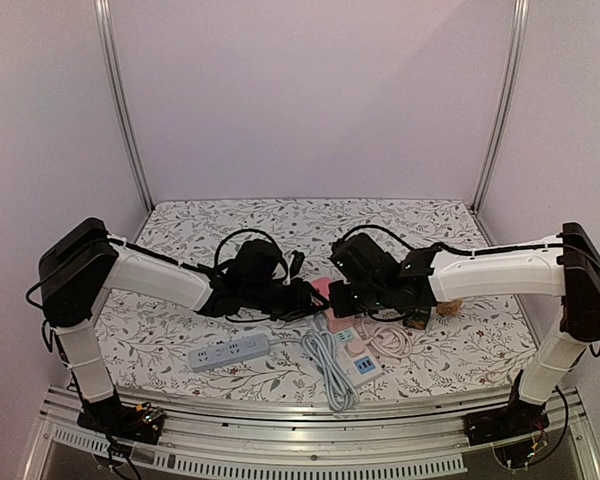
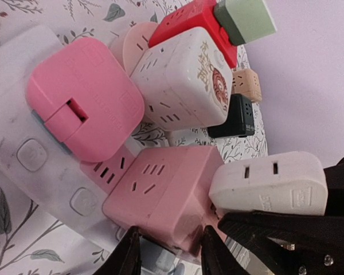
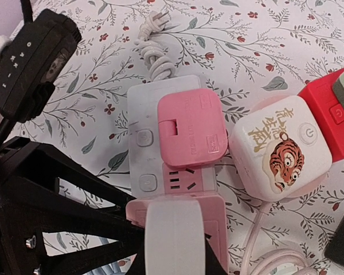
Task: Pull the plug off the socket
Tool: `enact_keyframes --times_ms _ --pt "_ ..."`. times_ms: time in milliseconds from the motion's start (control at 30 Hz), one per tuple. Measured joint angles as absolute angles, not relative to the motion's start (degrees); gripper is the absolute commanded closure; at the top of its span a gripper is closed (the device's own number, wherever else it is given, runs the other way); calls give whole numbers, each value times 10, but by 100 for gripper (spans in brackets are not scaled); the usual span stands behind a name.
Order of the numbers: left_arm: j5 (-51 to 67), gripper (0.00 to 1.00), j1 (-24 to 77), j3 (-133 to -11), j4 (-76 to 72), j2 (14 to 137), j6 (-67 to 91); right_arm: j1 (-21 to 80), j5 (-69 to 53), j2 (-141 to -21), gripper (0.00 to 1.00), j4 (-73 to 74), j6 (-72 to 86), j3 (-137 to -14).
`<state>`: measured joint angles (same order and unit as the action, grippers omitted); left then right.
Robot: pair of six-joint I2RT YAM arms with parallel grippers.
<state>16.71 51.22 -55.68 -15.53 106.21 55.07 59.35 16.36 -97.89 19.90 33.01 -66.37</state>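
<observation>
A pink cube socket (image 2: pixel 166 195) stands on a white and pink power strip (image 3: pixel 140 143). My left gripper (image 2: pixel 172 255) is shut on this cube, one finger on each side of it. A white plug (image 2: pixel 269 183) sits against the cube's side, and its prongs are hidden. My right gripper (image 3: pixel 175 264) is shut on the white plug (image 3: pixel 175 235), with the cube (image 3: pixel 217 220) just behind it. From above, the left gripper (image 1: pixel 302 298) and the right gripper (image 1: pixel 342 300) meet at mid-table.
A flat pink adapter (image 3: pixel 189 129) is plugged into the same strip. A white tiger cube (image 3: pixel 278 149), a red cube (image 3: pixel 327 109) and a black adapter (image 2: pixel 235 117) crowd beside it. A loose white strip (image 1: pixel 228 352) and a grey cable (image 1: pixel 325 365) lie near the front.
</observation>
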Motion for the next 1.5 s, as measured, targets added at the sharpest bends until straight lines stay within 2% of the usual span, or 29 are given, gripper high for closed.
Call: enact_keyframes --times_ms 467,1067,1167,1367,1500 --pt "165 65 513 -558 -152 1062 548 542 69 -924 100 125 409 -592" --pt "159 64 513 -558 -149 1061 546 547 62 -885 100 145 407 -585" --pt "152 58 513 -559 -139 1055 545 549 79 -846 100 167 401 -585" --pt "125 32 513 -573 -37 1027 518 530 119 -761 100 220 383 -587" --pt "95 23 513 -591 56 981 491 474 123 -724 100 236 376 -573"
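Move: Directly in the right fingers is the white plug, sitting on the upright pink cube, whose middle is about 4 cm below the right hand and level with it otherwise. From the right hand the flat pink adapter lies some 5 cm ahead, 2 cm left and 5 cm lower; the tiger cube 5 cm ahead, 3 cm right and as low. For the left hand, the pink cube is roughly 3 cm to the right at its own height and the white plug about 4 cm above that cube. Working the white plug loose, the right hand keeps its pinch, shifts about 1.5 cm right while rolling some 15 degrees (left side rising), eases up a centimetre and pauses. It then lifts faster and swings right, ending about 10 cm higher and 10 cm right, away from the pink cube. The left hand stays by the cube's left side, then opens its fingers and backs off roughly 4 cm left, rising slightly at the end. ##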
